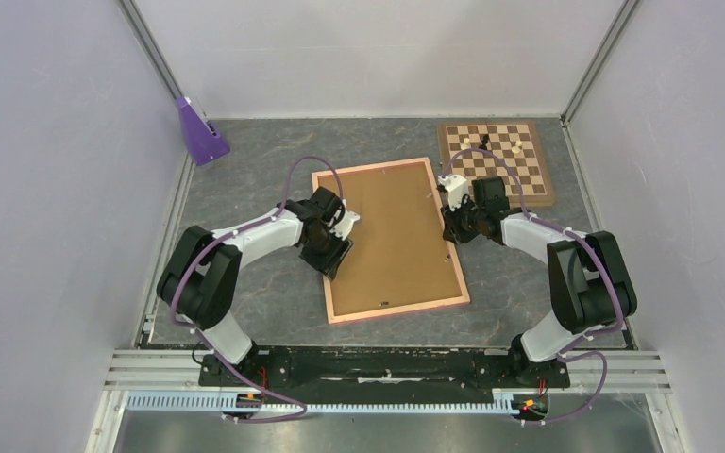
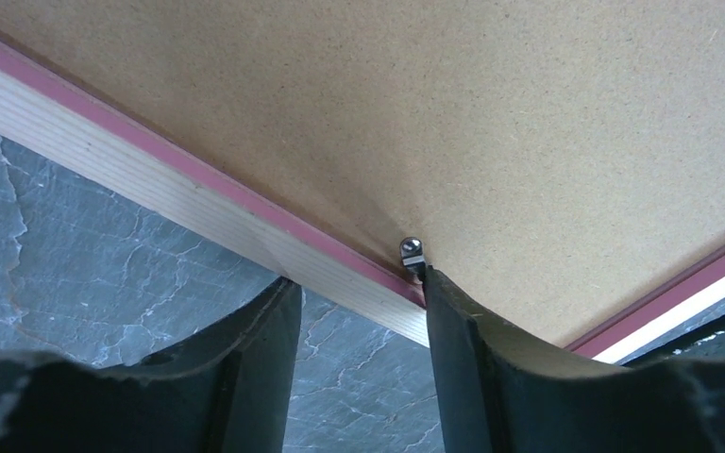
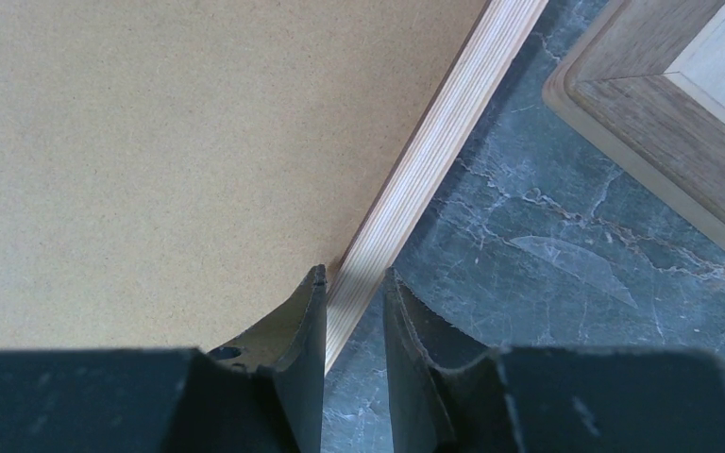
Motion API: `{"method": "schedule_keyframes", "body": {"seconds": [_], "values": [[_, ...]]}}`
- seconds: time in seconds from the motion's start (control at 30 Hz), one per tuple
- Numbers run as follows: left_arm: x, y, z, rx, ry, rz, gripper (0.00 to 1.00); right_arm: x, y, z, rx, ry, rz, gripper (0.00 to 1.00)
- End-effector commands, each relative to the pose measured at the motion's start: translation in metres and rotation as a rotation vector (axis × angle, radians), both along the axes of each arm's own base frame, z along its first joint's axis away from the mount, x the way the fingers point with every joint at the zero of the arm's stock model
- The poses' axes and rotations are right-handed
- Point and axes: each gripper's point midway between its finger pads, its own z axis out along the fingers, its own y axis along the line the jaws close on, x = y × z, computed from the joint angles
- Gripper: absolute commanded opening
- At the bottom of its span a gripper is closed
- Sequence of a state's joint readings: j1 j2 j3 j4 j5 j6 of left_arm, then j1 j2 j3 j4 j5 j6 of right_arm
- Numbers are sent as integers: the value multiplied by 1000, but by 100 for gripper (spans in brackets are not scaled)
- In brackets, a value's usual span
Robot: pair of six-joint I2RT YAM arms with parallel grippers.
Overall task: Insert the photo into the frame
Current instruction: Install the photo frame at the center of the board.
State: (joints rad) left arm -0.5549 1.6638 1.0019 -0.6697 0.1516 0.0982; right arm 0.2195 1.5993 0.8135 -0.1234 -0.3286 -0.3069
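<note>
The frame [image 1: 392, 312] lies face down in the middle of the table, its pale wood rim [image 2: 151, 179] around a plain brown backing board [image 1: 392, 236]. The photo is hidden. My left gripper [image 2: 357, 281] stands open over the frame's left rim. One fingertip is outside the rim and the other touches a small metal clip [image 2: 413, 250] on the board. My right gripper [image 3: 354, 274] holds the right rim [image 3: 444, 132], one finger over the board and one over the table. Nothing else is held.
A brown-and-cream chessboard [image 1: 497, 160] with a few pieces sits at the back right, close to the frame's right side [image 3: 661, 113]. A purple wedge-shaped object [image 1: 198, 132] stands at the back left. Walls close the table on three sides.
</note>
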Motion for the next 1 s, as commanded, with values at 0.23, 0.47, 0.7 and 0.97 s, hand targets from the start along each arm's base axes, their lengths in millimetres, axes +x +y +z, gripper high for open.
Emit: {"method": "schedule_keyframes", "body": {"seconds": [0.23,0.47,0.7,0.97], "values": [[10,-16,4,-36,-6,-34,67,18,-6,5,-57,-74,23,13],[16,-15,6,-92,27,39,68,16,-6,2,-57,-66,25,13],[23,-11,7,-185,93,123,73,13,-5,0,-47,-60,23,13],[24,-11,7,-195,82,123,77,13,-5,-1,-48,-57,22,13]]}}
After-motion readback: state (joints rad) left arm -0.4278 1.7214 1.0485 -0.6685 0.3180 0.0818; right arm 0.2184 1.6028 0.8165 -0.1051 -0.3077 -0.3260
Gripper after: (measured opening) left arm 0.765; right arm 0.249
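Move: The left hand straddles the photo frame's left rail; the metal tab there is by its inner finger, about 1 cm back and 2 cm to its right, 1 cm lower. The near-left corner lies some 12 cm straight back, and the near rail's tab roughly 7 cm back and 14 cm right. From the right hand, pinching the right rail, the left rail's tab is about 31 cm left and 9 cm back. The left hand opens its fingers by about a quarter of their range around the frame's left rail, easing just under 1 cm to the right, then swings roughly 1.5 cm forward and back to the left as the wrist tilts and turns some 10 degrees, counter-clockwise in part, its inner fingertip still beside the metal tab. The right hand keeps its pinch on the right rail and gives that side a small nudge, under 1 cm forward, then holds still. ##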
